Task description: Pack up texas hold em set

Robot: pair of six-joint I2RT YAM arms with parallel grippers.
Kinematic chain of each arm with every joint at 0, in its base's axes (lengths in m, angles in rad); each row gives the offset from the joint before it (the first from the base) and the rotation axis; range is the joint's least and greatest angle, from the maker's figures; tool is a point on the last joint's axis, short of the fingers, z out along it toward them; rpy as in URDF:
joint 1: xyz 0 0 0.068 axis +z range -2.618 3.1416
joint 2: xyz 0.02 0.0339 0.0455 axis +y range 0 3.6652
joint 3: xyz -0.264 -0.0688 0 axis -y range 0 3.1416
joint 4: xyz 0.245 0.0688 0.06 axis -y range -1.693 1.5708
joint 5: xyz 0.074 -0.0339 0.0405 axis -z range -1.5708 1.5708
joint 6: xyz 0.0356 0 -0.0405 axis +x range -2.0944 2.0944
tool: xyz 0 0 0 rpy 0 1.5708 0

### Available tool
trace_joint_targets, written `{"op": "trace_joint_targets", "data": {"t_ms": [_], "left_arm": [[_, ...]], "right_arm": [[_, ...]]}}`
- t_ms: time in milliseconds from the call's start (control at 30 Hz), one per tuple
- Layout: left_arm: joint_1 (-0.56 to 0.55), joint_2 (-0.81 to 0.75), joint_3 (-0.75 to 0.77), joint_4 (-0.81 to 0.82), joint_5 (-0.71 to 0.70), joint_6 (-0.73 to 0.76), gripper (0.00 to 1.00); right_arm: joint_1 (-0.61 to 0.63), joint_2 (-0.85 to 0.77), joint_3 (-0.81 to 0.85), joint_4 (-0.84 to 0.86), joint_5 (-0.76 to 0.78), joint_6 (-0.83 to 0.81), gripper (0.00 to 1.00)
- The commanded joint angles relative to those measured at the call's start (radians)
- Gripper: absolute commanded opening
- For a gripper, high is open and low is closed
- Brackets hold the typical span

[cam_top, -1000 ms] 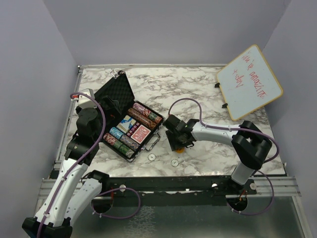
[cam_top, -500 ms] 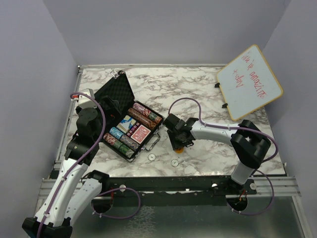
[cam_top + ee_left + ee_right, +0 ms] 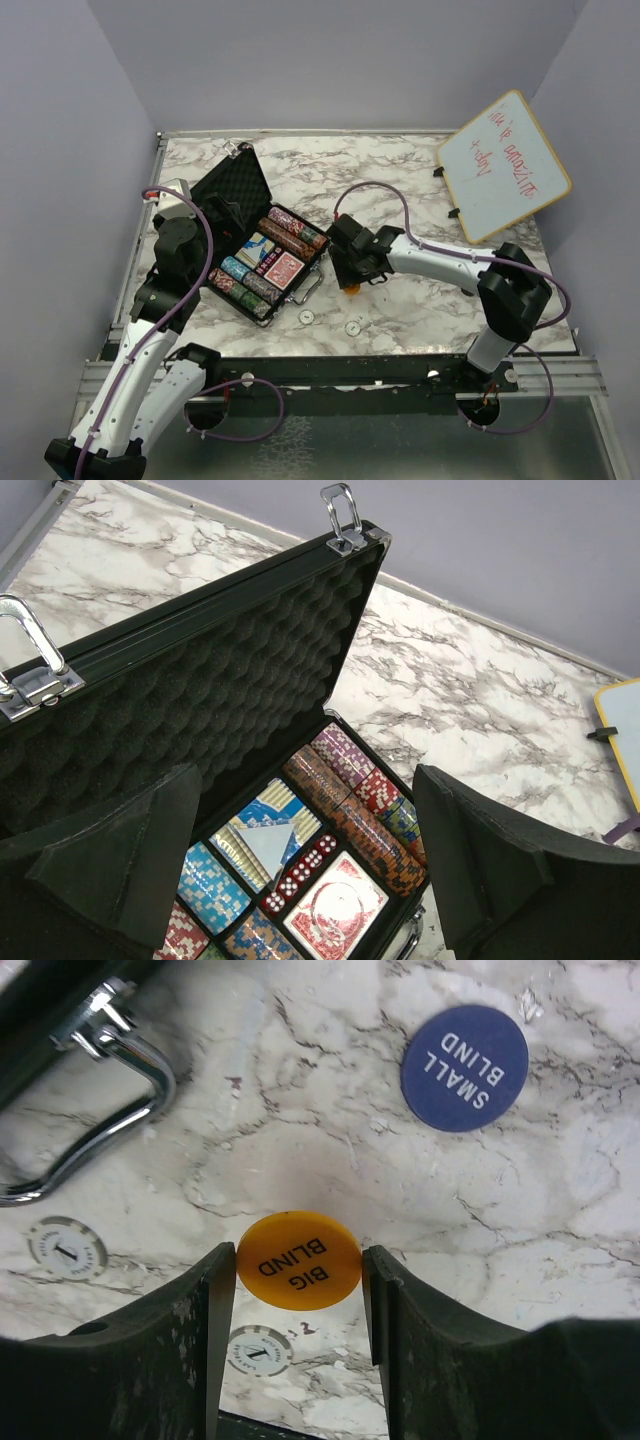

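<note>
The black case [image 3: 232, 183] of the texas hold em set lies open at the table's left, its foam lid [image 3: 200, 700] upright. Inside are striped chip stacks [image 3: 352, 802], a red deck [image 3: 335, 917], a blue deck [image 3: 262, 830] and red dice [image 3: 300, 872]. My left gripper [image 3: 305, 880] hangs open above the tray, holding nothing. Just right of the case's handle [image 3: 110, 1110], my right gripper [image 3: 298, 1270] is shut on a yellow round button [image 3: 298, 1260] marked BIG BLIND, held edge to edge above the marble. In the top view this button [image 3: 351, 288] shows under the right gripper [image 3: 350, 280].
A blue SMALL BLIND button [image 3: 464, 1055] lies on the marble beyond the right gripper. Two white chips [image 3: 306, 316] [image 3: 352, 326] lie near the table's front edge. A wood-framed whiteboard [image 3: 503, 165] leans at the back right.
My right gripper has closed on the yellow button and carried it up and left, nearer the case. The left arm has not moved.
</note>
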Motion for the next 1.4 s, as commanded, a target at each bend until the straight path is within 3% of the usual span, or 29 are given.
{"op": "trace_joint_targets", "data": {"t_ms": [0,300,567,1367], "left_arm": [[0.007,-0.009,-0.007,0.007,-0.005,0.008,0.94],[0.007,-0.008,-0.004,0.002,-0.021,0.004,0.94],[0.007,-0.015,-0.002,-0.006,-0.040,0.004,0.94],[0.007,-0.016,-0.003,-0.004,-0.033,0.004,0.94]], "right_arm": [[-0.001,0.005,0.061,0.019,-0.034,-0.027,0.53],[0.014,0.127,0.249,0.128,-0.168,-0.074,0.54],[0.047,0.305,0.443,0.108,-0.169,-0.103,0.54],[0.086,0.411,0.494,0.213,-0.202,-0.119,0.58]]}}
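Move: My right hand already pinches the big blind, clear of the table. The card deck in the case, with a clear round piece on it, lies about 17 cm left, 4 cm ahead and 3 cm lower. On the way is the case handle, level with my hand and 11 cm left; the dice row lies 21 cm left, 6 ahead, the small blind 5 ahead, 3 right. From my left hand the deck is about 15 cm right, roughly level, 25 below. My right hand keeps its pinch on the big blind and sweeps about 17 cm left and some 4 cm forward, over the handle and case rim to the deck, first arching up about 4 cm, then sinking again. As I go the fingertips swing some 15 degrees outward to the left and the hand turns as much counter-clockwise. ##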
